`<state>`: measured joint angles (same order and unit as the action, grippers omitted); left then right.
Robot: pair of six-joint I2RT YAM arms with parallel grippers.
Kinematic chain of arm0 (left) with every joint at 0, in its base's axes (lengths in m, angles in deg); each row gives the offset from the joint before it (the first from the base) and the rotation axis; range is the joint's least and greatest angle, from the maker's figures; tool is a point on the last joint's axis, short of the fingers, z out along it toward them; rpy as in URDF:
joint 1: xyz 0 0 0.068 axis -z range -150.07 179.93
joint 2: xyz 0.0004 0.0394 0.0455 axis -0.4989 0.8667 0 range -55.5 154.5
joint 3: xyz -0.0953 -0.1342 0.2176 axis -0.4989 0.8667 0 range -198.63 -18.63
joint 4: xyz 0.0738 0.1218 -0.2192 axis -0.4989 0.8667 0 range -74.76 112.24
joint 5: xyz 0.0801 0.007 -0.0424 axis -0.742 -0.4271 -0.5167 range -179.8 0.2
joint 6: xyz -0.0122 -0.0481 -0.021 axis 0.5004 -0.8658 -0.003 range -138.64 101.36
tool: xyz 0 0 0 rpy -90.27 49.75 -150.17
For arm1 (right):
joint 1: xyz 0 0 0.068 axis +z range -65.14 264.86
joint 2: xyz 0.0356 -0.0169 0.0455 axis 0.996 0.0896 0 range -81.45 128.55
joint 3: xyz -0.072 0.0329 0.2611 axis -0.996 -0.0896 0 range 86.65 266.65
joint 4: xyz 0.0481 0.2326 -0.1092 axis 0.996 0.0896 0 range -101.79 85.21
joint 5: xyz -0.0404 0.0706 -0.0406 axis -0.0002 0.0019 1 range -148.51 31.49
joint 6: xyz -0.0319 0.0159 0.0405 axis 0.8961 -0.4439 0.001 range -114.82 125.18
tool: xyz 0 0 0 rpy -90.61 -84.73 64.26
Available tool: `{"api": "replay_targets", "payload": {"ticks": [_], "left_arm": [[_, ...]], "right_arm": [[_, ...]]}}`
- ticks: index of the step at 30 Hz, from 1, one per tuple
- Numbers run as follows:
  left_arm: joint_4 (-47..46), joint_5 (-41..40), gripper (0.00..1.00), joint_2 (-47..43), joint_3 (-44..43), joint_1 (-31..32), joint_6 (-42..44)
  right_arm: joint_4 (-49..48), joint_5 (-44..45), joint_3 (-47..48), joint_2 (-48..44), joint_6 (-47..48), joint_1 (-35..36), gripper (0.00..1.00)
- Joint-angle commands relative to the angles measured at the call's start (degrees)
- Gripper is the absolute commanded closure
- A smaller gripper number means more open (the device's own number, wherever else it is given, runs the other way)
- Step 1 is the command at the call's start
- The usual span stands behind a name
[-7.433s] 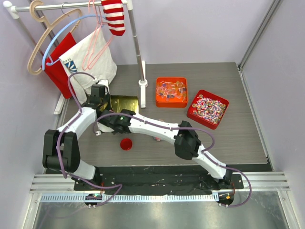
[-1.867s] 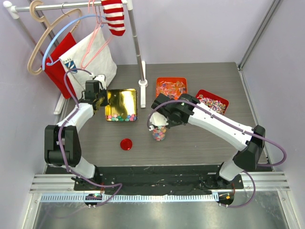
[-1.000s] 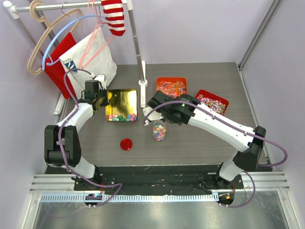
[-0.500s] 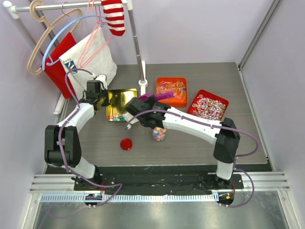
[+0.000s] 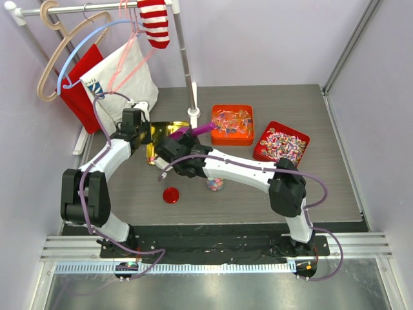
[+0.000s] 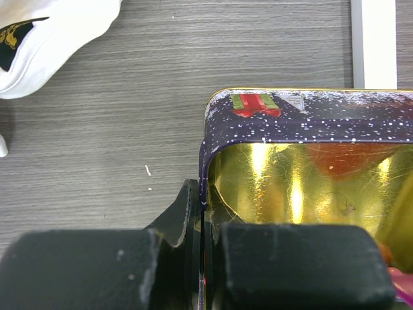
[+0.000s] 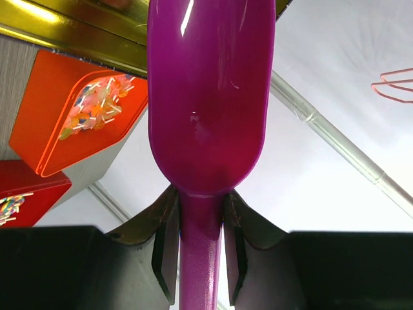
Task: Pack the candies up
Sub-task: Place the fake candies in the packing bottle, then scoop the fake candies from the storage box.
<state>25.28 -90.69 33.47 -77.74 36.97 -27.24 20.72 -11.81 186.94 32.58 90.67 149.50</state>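
Note:
Small pastel candies [image 5: 216, 185] fill the lower part of a clear jar [image 5: 215, 181] at the table's middle. My left gripper [image 5: 144, 134] [image 6: 202, 219] is shut on the left wall of the gold tin [image 5: 169, 127] [image 6: 303, 187], which is dark blue with white specks outside. The right arm hides most of the tin's inside in the top view. A purple scoop [image 5: 197, 131] [image 7: 206, 97] hangs over the tin, bowl pointing toward the left. My right gripper [image 5: 179, 139] [image 7: 201, 239] is shut on its handle. I cannot see into the bowl.
A red jar lid [image 5: 171, 195] lies left of the jar. An orange tin [image 5: 247, 138] [image 7: 45, 90] and a red tin [image 5: 261, 155] of wrapped sweets stand at the right. The rack's pole base [image 5: 193, 117] stands behind the gold tin, and a white bag [image 5: 119, 74] hangs at the back left.
The right arm has swung left, carrying the scoop from beside the jar to above the gold tin. The left gripper keeps its hold and has shifted slightly right.

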Motion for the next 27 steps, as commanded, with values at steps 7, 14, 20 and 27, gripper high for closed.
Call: {"api": "replay_targets", "payload": {"ticks": [7,14,20,27], "left_arm": [[-1.8,0.4,1.00,-2.4,-2.9,0.1,-0.2],[-2.7,3.3,1.00,-2.8,-2.4,0.2,-0.4],[-5.9,12.0,1.00,-6.0,0.0,0.1,0.3],[-6.4,16.0,1.00,-7.1,0.1,0.1,0.0]], "right_arm": [[-4.6,2.3,10.0,-1.4,-9.5,-5.6,0.99],[-2.1,-0.9,6.1,-7.7,-16.8,-12.7,0.99],[5.0,-6.7,5.6,-8.8,-21.5,-18.1,0.99],[14.3,-19.0,6.4,-8.9,-28.4,-19.9,0.99]]}}
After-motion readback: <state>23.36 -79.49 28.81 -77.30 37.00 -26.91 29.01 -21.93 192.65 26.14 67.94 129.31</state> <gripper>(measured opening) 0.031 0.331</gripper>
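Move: The right hand grips the purple scoop with its bowl reaching left into the gold tray, whose middle is about 8 cm left, 3 cm back and 14 cm below. The orange box lies some 15 cm right, 5 cm ahead and 16 cm down; the packing bottle about 9 cm right, 15 cm back and 13 cm lower. The left hand pinches the tray's left rim, the tray's middle about 7 cm right and 3 cm back, the bottle some 23 cm right and 18 cm back. Draw the scoop out of the tray with the right hand: ease forward and up, then swing it right towards the orange box, about 14 cm right and 8 cm forward, sinking slightly at the end. Keep the grip, roll the bowl side up and turn clockwise, some 25 degrees each. Then, with the left fingers still shut on the rim, raise the tray and shift it right. ##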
